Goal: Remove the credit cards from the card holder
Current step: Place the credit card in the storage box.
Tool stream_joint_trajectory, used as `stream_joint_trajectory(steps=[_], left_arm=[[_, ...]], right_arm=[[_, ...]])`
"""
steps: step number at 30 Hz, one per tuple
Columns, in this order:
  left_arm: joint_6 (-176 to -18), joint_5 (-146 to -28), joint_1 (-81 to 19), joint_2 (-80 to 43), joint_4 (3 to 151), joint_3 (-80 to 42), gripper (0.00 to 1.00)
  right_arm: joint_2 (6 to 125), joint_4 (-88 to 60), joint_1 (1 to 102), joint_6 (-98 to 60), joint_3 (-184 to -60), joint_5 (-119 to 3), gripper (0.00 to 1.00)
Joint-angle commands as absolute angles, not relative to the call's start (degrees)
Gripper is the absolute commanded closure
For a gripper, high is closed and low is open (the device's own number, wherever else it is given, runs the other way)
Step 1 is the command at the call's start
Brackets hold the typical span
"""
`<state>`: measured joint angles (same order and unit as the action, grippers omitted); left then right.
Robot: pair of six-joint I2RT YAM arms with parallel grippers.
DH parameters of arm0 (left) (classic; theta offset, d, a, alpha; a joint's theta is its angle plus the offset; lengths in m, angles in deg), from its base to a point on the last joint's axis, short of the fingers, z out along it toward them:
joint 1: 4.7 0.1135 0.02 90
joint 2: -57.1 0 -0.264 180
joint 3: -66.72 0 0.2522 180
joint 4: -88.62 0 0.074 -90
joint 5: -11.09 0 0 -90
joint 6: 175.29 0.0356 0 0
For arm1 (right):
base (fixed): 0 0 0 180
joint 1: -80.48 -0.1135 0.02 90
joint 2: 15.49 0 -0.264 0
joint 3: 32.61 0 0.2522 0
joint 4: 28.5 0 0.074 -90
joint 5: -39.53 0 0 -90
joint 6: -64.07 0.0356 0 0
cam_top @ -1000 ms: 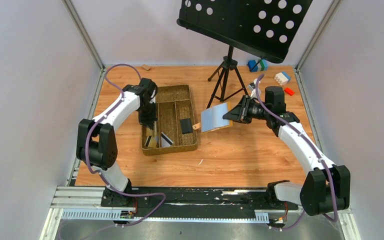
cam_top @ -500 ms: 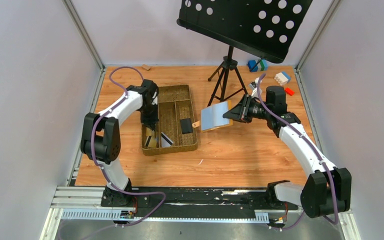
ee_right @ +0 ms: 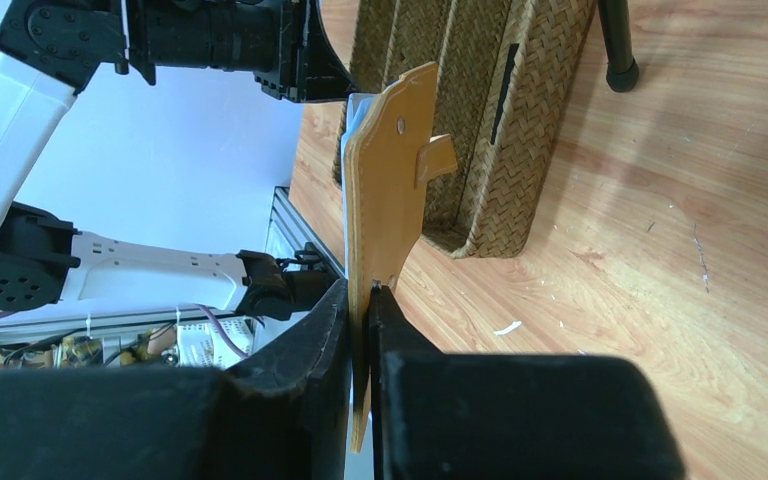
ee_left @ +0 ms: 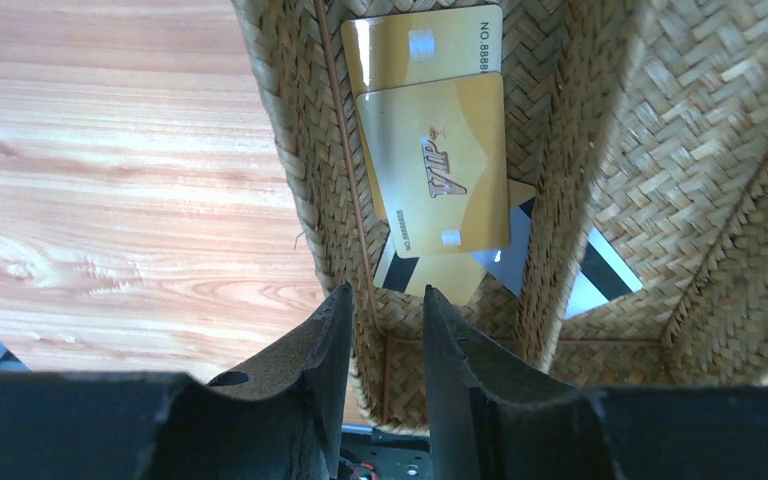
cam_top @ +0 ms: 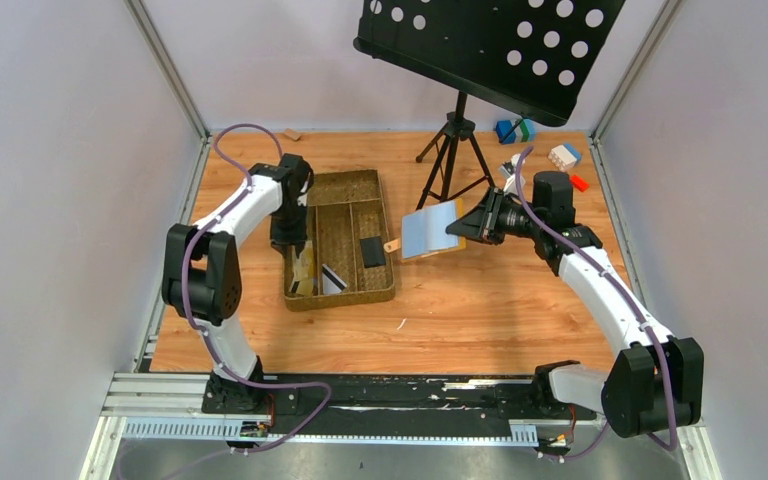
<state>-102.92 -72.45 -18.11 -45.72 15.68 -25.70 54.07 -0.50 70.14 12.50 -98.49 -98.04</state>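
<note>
The card holder [cam_top: 428, 233], mustard-yellow outside and grey-blue inside, hangs unfolded above the table to the right of the woven tray [cam_top: 340, 297]. My right gripper [cam_top: 458, 229] is shut on its right edge. In the right wrist view the card holder [ee_right: 388, 190] stands edge-on in that gripper [ee_right: 363, 296]. My left gripper [ee_left: 384, 302] hovers open and empty over the tray's left compartment. Below it lie two gold credit cards [ee_left: 438, 165] on a striped one. Another striped card [cam_top: 333, 278] and a black card [cam_top: 372, 250] lie in neighbouring compartments.
A music stand's tripod [cam_top: 450, 150] stands just behind the tray and card holder, its black perforated desk [cam_top: 490, 45] overhanging the back. Toy blocks [cam_top: 566, 157] sit at the back right corner. Enclosure walls close in left, right and behind.
My left gripper has opened, and one more gold card now lies in the tray's left compartment. The right gripper and card holder have stayed put.
</note>
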Motion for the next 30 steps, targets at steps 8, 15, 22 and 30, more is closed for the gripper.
stream_joint_trajectory(steps=[8,15,22,30], left_arm=[[-105.0,-90.7,-17.9,-31.8,15.1,-28.7,0.59],[-114.1,-101.7,-19.6,-22.4,26.8,-17.3,0.25],[-122.6,-105.3,-26.6,-18.9,37.7,-9.6,0.00],[-132.1,-111.7,-29.0,-15.3,53.9,-3.5,0.00]], right_arm=[[53.1,-7.2,70.0,15.2,-97.5,-99.4,1.00],[53.4,-9.7,69.0,16.6,-96.5,-100.0,1.00],[53.7,-11.9,67.5,18.2,-95.7,-100.4,1.00],[53.0,-11.4,66.3,18.7,-95.4,-101.1,1.00]])
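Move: The card holder, held out by the right hand, lies about 30 cm to the left hand's right, roughly level with it in reach and some 14 cm higher. Just released, the gold card lies 6 cm below the left hand, about 3 cm right and 1 cm ahead. The striped card is about 9 cm right and 4 cm back, the black card some 19 cm right and 1 cm ahead, both also about 6 cm down. From the right hand the holder's middle is about 5 cm left, 1 cm ahead and slightly below. Up first, nearly 9 cm out of the box's left compartment, then mostly right across the box and somewhat back: the left hand travels about 16 cm right towards the card holder. Its fingers swing some 45 degrees from straight down to point right and down, and spread from partly open to fully open. The right hand keeps its pinch on the holder and eases it about 2 cm left to meet it. ##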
